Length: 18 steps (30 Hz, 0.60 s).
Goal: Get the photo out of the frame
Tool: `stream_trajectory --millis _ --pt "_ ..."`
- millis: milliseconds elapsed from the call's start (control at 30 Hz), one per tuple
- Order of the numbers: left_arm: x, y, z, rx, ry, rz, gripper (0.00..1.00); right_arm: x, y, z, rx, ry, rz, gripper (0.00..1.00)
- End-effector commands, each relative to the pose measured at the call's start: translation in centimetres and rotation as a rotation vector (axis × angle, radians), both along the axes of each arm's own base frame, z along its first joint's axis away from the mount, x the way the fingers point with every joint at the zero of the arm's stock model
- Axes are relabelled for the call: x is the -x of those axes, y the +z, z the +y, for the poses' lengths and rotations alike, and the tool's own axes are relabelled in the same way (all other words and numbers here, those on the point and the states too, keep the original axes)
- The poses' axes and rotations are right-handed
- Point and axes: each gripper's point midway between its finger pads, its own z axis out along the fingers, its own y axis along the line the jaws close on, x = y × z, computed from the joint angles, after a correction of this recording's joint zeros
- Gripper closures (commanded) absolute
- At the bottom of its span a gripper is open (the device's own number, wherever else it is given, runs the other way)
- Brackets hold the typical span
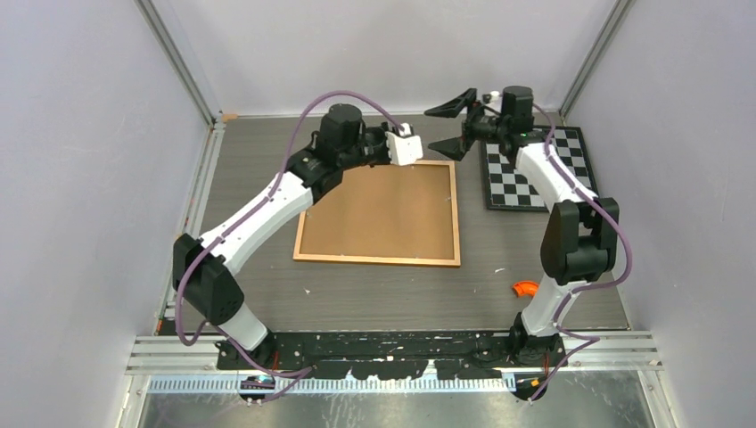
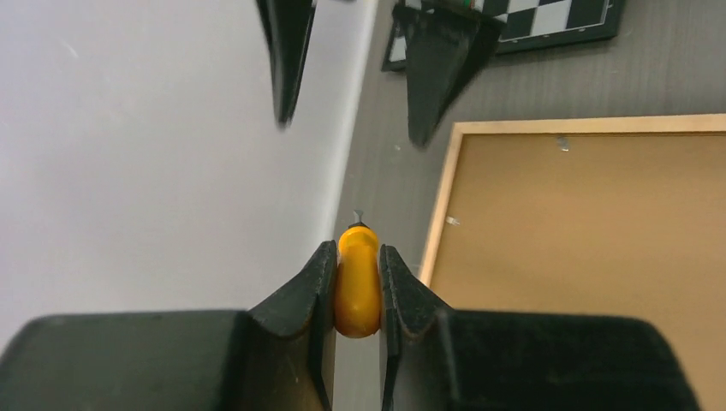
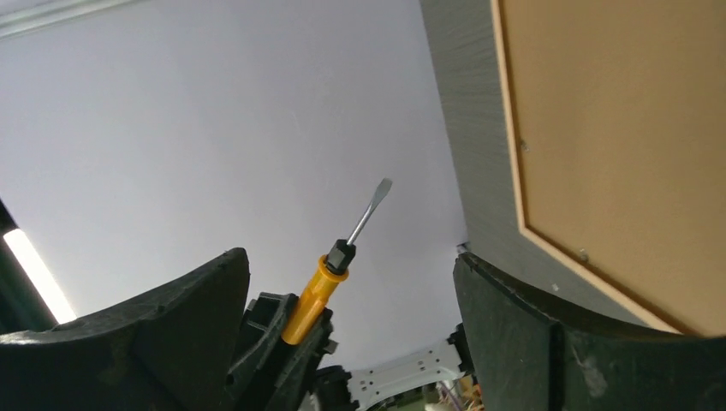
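The frame (image 1: 379, 214) lies face down mid-table, its brown fibreboard back up inside a narrow wooden border (image 2: 438, 214). The photo is hidden beneath it. My left gripper (image 2: 357, 257) hovers over the frame's far edge, shut on the yellow handle of a screwdriver (image 2: 357, 287). In the right wrist view the screwdriver (image 3: 317, 295) points its flat metal blade up and away from the left gripper (image 3: 282, 334). My right gripper (image 1: 446, 127) faces the left one just past the frame's far right corner. It stands wide open, its fingers (image 2: 441, 68) apart from the tool.
A black-and-white checkerboard (image 1: 535, 169) lies at the back right, beside the frame. Near the front right sits a small orange piece (image 1: 526, 288). Small metal clips (image 2: 562, 143) dot the frame's back. Pale walls close in behind and on both sides.
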Motion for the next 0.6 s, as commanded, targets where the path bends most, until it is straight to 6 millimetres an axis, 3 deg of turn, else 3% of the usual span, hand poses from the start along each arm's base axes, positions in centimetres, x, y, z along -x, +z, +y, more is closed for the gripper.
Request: stream_trajectory --millis 0,100,167,300,400,567 --pt "2.8 2.5 3.7 0.093 0.097 0.279 1.00 -0.2 3.5 -4.8 0.130 -0.055 -0.203 0.07" --pt "3.2 1.7 5.8 0.145 0.172 0.536 1.00 -0.2 3.2 -7.1 0.225 -0.056 -0.275 0.07" --pt "3.5 1.4 6.6 0.224 0.197 0.748 1.00 0.4 2.9 -7.5 0.290 -0.023 -0.331 0.07" --pt "2.2 0.9 8.7 0.384 0.304 1.011 1.00 1.6 2.1 -7.6 0.369 0.061 -0.426 0.07" --pt "1.3 -0.3 9.8 0.482 0.391 1.182 1.00 2.5 0.6 -7.8 0.437 0.125 -0.470 0.08" --pt "2.2 -3.2 10.2 0.488 0.477 1.326 1.00 4.6 -3.3 -8.7 0.608 0.255 -0.470 0.09"
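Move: The left hand already holds the screwdriver, over the frame: the frame's middle lies about 5 cm to its left, some 4 cm back and 31 cm below. From the empty, open right hand, the frame's middle is about 13 cm left, 8 cm back and 27 cm down; the screwdriver is just 8 cm left, 4 cm back and slightly higher, and the chessboard some 33 cm right and 6 cm ahead, at table level. With the screwdriver still pinched, the left hand swings about 11 cm left above the frame towards its left edge, rising a little, then sinking, while its wrist rolls some 70 degrees counter-clockwise seen from behind the hand and the fingers dip. The right hand, wide open and already free of the tool, draws off about 8 cm right, then eases back and slightly down, rolling the same way. ##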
